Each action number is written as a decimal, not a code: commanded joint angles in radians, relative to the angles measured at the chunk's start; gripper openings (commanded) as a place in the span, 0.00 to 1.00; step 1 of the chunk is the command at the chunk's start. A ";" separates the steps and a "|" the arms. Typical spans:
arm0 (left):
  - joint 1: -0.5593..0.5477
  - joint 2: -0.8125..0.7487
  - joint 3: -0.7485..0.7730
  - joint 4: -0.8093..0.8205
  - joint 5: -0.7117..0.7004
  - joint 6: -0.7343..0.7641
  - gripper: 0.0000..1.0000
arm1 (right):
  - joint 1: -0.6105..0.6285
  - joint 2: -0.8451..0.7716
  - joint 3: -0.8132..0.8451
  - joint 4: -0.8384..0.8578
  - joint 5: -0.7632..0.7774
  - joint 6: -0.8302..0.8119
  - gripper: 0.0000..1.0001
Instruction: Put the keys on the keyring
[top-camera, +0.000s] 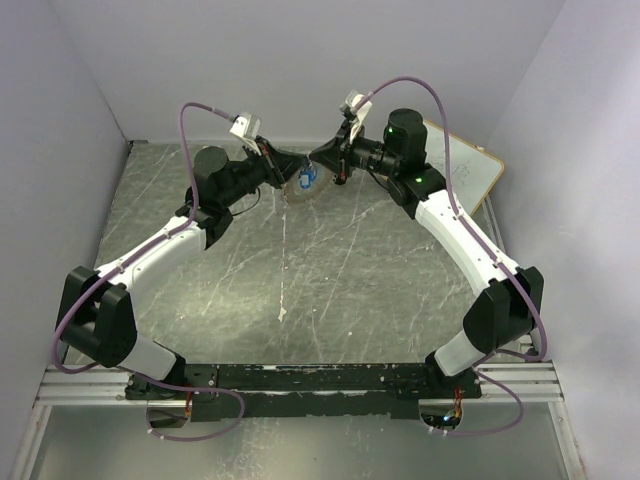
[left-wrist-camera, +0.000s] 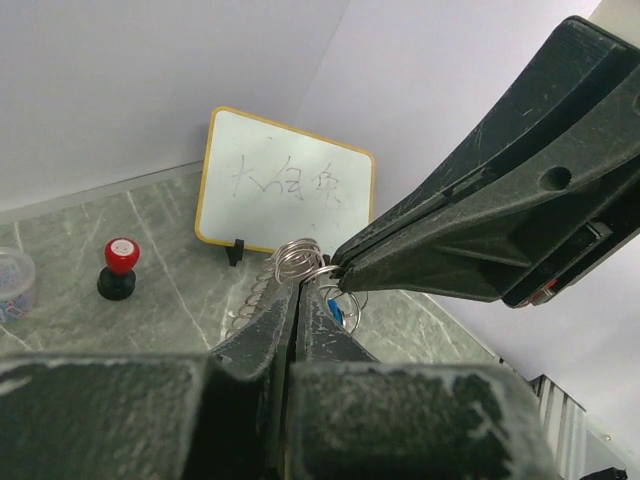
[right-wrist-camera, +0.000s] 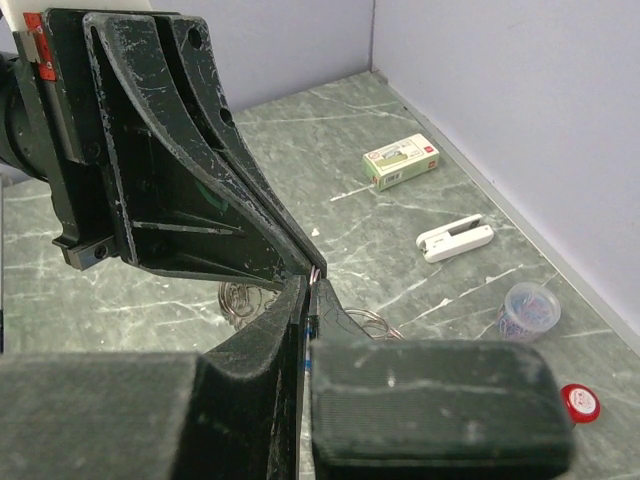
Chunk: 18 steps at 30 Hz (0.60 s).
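Observation:
Both grippers meet tip to tip above the far middle of the table. The keyring (top-camera: 303, 190), a grey metal ring fringed with small wire loops (left-wrist-camera: 294, 258), hangs between them. My left gripper (left-wrist-camera: 298, 288) is shut on its coiled edge. My right gripper (right-wrist-camera: 314, 282) is shut on a thin wire loop of the same ring, right against the left fingertips. One of the keys, blue-headed (left-wrist-camera: 336, 312), dangles just under the tips, also visible from above (top-camera: 308, 177). Only a blue sliver of it shows through the right jaws' gap. More loops (right-wrist-camera: 238, 298) hang below.
A small whiteboard (left-wrist-camera: 287, 185) leans at the back right (top-camera: 472, 168). A red-and-black knob (left-wrist-camera: 119, 268), a clear cup of clips (right-wrist-camera: 530, 310), a white stapler-like piece (right-wrist-camera: 455, 238) and a small green-white box (right-wrist-camera: 400, 162) lie on the marbled table (top-camera: 330, 270).

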 joint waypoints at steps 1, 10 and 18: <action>-0.012 -0.044 0.072 0.043 0.032 0.029 0.07 | 0.009 -0.001 0.009 -0.063 0.020 -0.036 0.00; -0.011 -0.040 0.081 0.034 0.061 0.038 0.18 | 0.007 -0.009 0.024 -0.080 0.022 -0.055 0.00; -0.006 -0.079 0.088 -0.075 0.054 0.149 0.51 | -0.006 -0.022 0.044 -0.126 0.019 -0.090 0.00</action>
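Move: Both hands hold their fingertips almost together on the metal rings of the keyring, whose loop hangs with its middle some 6 cm straight below each hand point. The blue key hangs about 5 cm straight below both. From the right hand, the red stamp stands some 16 cm ahead and 8 cm to the right, the plastic cup 19 cm ahead with no sideways offset, and the stapler 19 cm ahead and 12 cm left, all roughly 33 cm lower. The left fingers let go of the metal ring, spreading to about half open after a slight dip, then start upward by roughly 1.5 cm from the lowest point. The right fingertips keep their pinch on a ring and carry it down about 2 cm, faster towards the end, with a small roll of the wrist. ##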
